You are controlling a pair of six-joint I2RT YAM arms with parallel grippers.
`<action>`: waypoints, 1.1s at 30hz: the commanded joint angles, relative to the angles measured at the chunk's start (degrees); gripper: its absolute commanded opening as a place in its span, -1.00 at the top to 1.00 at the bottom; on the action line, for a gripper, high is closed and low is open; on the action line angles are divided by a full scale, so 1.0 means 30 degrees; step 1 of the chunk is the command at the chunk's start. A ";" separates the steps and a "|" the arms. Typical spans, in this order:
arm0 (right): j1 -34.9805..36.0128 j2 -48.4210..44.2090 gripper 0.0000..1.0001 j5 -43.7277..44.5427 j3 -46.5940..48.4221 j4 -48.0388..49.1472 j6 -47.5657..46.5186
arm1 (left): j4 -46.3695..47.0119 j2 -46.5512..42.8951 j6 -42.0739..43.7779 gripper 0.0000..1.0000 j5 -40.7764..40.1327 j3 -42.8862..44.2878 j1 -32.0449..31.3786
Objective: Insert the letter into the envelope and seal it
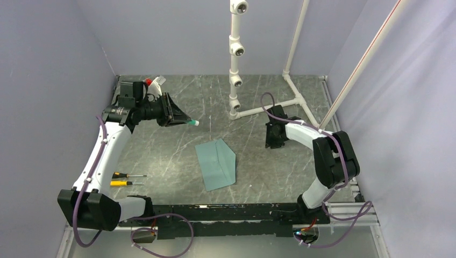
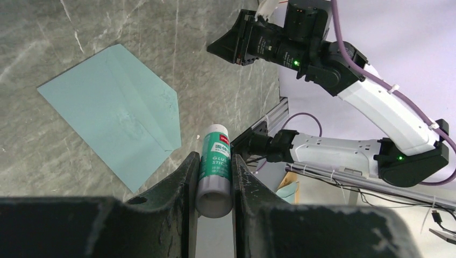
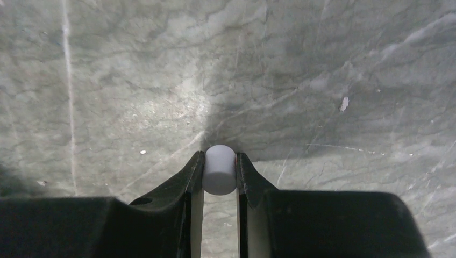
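Note:
The teal envelope [image 1: 216, 164] lies flat on the marble table [image 1: 161, 156] between the arms. In the left wrist view the envelope [image 2: 113, 113] shows a crease and a pointed end; I cannot tell whether the flap is stuck down. The letter is out of view. My left gripper [image 1: 185, 121] hovers above the table's far left, shut on a green glue stick [image 2: 215, 161] whose uncapped tip [image 1: 193, 123] points toward the envelope. My right gripper [image 3: 220, 156] points down over the table at the right, shut on the glue stick's white cap [image 3: 219, 171].
Two screwdrivers [image 1: 128, 179] lie near the left arm's base. A white pipe frame [image 1: 235, 64] with cameras stands at the back centre, its foot [image 1: 269, 107] reaching toward the right arm. A red and white object [image 1: 153, 83] sits at the back left.

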 commanded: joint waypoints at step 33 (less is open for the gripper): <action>0.0353 -1.3535 -0.31 -1.4231 -0.2189 1.1999 -0.0426 | 0.4120 0.0736 -0.1339 0.95 0.3286 0.0453 -0.2434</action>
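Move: My right hand has the glue stick's cap between its fingers right at the table, the spot for it being about 1 cm beneath. From this hand the envelope's middle lies some 20 cm left and 9 cm back, and the white pipe corner about 14 cm left and 12 cm ahead. My left hand holds the glue stick high, with the envelope about 28 cm below it, 9 cm to its right and 6 cm back; the cap is roughly 29 cm to its right, 3 cm ahead and 27 cm lower. I open my right fingers around the cap while the hand stays almost still at the table, let go of it, then lift away fast, about 25 cm up and drifting some 7 cm left, swinging the fingers up by roughly 60 degrees from pointing down. My left hand keeps its grip on the glue stick, nearly still, then eases about 3 cm right and 2 cm up. ##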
